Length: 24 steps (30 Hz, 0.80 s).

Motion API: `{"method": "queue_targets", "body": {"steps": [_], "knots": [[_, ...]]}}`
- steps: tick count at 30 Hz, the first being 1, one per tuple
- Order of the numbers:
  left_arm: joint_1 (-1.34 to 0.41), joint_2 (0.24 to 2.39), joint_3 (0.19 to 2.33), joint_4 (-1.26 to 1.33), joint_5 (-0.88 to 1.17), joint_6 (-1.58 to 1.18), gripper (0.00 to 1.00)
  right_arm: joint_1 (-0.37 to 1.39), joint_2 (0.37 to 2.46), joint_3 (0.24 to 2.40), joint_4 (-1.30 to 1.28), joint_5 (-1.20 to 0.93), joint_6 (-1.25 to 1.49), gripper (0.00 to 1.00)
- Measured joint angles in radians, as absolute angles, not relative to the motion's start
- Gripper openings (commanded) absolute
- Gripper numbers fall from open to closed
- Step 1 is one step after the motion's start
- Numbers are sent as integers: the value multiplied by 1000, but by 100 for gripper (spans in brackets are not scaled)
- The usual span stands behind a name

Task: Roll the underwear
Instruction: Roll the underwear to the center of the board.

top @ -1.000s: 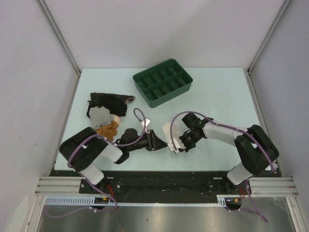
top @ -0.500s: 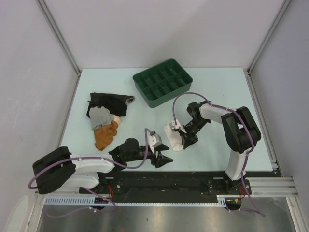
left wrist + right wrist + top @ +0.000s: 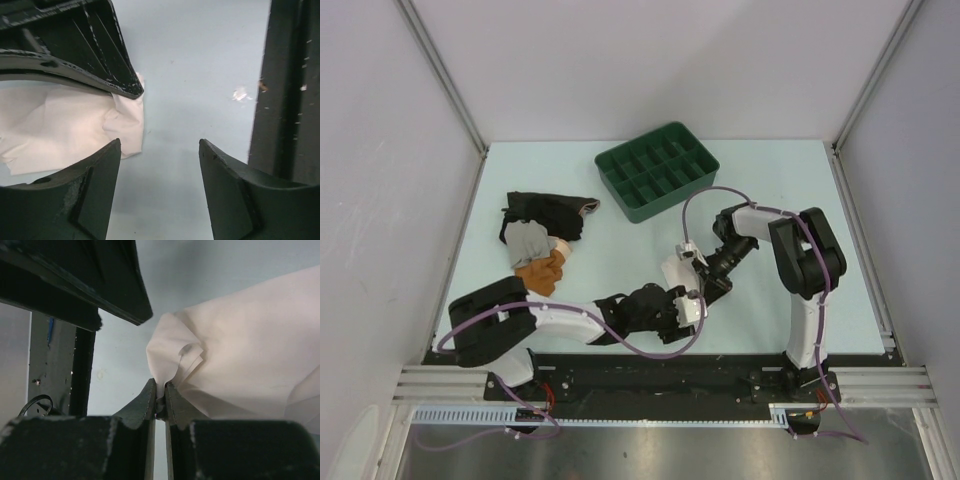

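The underwear [image 3: 675,272] is a small cream cloth lying folded into a flat strip on the pale table, near the front middle. My right gripper [image 3: 705,284] is at its right edge. In the right wrist view the right gripper [image 3: 160,390] is shut on a pinched fold of the underwear [image 3: 250,350]. My left gripper [image 3: 688,306] lies low just in front of the cloth. In the left wrist view the left gripper [image 3: 160,146] is open over bare table, with the underwear [image 3: 65,125] beside its left finger and nothing between the fingers.
A green compartment tray [image 3: 658,170] stands at the back middle. A pile of black, grey and orange-brown garments [image 3: 540,240] lies at the left. The table's dark front rail [image 3: 285,100] runs close by the left gripper.
My left arm has swung right along the front edge up to the underwear, its gripper opening wider on the way. The right gripper stays shut on the cloth and has shifted slightly.
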State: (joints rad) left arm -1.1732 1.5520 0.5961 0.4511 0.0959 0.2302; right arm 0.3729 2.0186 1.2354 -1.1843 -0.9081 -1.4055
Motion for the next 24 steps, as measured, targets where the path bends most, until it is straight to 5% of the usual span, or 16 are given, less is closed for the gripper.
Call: {"method": "queue_targets", "body": {"steps": [14, 20, 24], "knots": [[-1186, 1700, 710, 392, -34, 300, 59, 350, 2063, 1259, -1235, -928, -1406, 3], [-1187, 1744, 751, 370, -36, 308, 35, 346, 2074, 1267, -1246, -934, -1406, 3], [-1187, 1772, 796, 328, -42, 314, 9, 340, 2079, 1271, -1254, -934, -1406, 3]]}}
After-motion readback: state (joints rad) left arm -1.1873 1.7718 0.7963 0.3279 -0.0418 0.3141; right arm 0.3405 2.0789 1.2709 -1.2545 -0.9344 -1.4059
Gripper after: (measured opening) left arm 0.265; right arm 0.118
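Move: The underwear's free near corner, the one not yet held, lies about 3 cm ahead of the left hand, 2 cm to its right and 4 cm below. The underwear's main part stretches outward, its middle some 7 cm ahead and 4 cm left of the left hand; the right gripper's fingertips are about 4 cm ahead and 5 cm right. From the right hand, already pinching that same near end, the free corner is roughly 3 cm to the left and level with it. The underwear's near end, its right part still pinched by the nearly motionless right gripper, is taken by the left one as well: the left hand sinks and reaches forward, about 3 cm each, edging 2 cm right and rolling slightly. Its open fingers come down around the free corner beside the right fingertips, then close and pinch the cloth. ##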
